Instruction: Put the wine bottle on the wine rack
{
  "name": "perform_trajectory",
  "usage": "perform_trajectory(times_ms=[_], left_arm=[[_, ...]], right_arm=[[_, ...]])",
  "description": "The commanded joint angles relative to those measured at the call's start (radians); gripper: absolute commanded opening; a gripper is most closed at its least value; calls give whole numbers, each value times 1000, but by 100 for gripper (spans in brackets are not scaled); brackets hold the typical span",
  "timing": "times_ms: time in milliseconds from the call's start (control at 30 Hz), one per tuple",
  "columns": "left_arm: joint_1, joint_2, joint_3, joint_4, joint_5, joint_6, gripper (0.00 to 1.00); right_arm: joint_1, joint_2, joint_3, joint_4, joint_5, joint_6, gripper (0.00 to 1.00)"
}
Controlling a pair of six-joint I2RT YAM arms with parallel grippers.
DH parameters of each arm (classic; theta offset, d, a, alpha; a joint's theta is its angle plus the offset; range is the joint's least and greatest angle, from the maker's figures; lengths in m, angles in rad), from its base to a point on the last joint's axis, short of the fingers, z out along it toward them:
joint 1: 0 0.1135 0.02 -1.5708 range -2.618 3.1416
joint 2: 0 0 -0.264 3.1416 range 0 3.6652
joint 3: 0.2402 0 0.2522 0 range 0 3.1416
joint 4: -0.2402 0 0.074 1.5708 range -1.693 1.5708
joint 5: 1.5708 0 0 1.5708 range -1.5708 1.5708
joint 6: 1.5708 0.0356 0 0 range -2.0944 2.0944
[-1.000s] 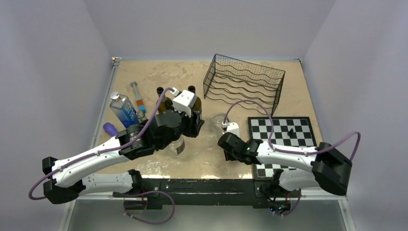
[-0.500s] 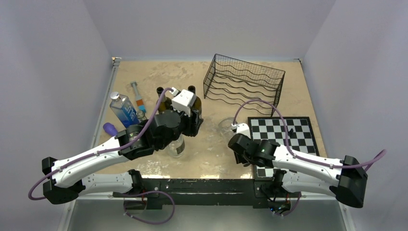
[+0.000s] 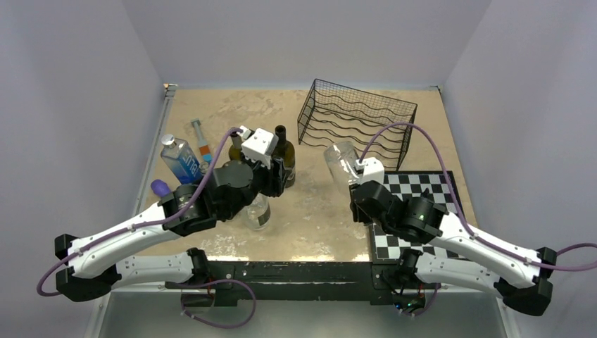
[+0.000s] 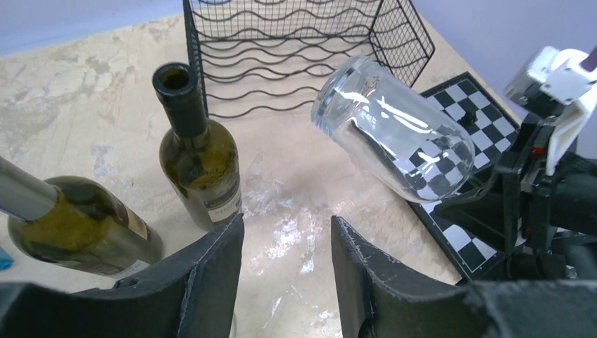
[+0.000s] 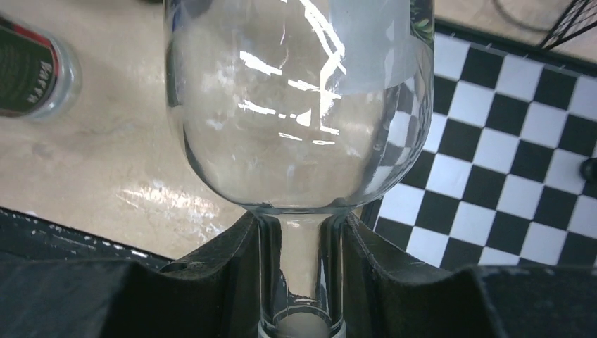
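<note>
A clear glass wine bottle hangs tilted above the table, its base pointing up and toward the wine rack. My right gripper is shut on its neck; in the right wrist view the neck sits between the fingers and the body fills the frame. The black wire rack stands at the back with no bottle in it. My left gripper is open with only bare table between its fingers. It hovers beside a dark green bottle, left of the clear bottle.
An upright green bottle and a second one stand behind the left wrist. A blue water bottle, a tube, a purple thing and a small clear bottle lie left. A chessboard is under the right arm.
My right arm has raised the clear bottle off the table and carried it toward the rack. My left gripper has drifted slightly left and back.
</note>
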Motion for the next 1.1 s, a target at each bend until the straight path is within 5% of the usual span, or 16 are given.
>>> perform_trajectory(times_ms=[0, 267, 633, 1067], left_arm=[[3, -37, 76, 56, -34, 56, 53], [3, -61, 124, 83, 7, 68, 55], [3, 9, 252, -13, 135, 51, 68], [4, 16, 335, -94, 158, 84, 86]], right_arm=[[-17, -40, 194, 148, 245, -102, 0], [-279, 49, 300, 259, 199, -254, 0], [-578, 272, 399, 358, 88, -239, 0], [-626, 569, 558, 319, 276, -221, 0]])
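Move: The right hand already holds the clear bottle by its neck. The middle of the wine rack lies about 30 cm ahead of this hand, 3 cm to its right and some 12 cm below. The chessboard's middle is about 19 cm to the right, 2 cm farther out and 17 cm down. The nearest green bottle stands about 22 cm left and 13 cm ahead. From the empty left hand, the rack is some 27 cm ahead, 28 cm right and 27 cm lower. Bring the right gripper up about 8 cm, then carry it forward and rightward to the right part of the wine rack, some 20 cm forward in all, sinking about 4 cm on the way. Keep the neck pinched and swing the hand about 30 degrees clockwise. Meanwhile raise the empty left gripper about 8 cm and open it wider. ##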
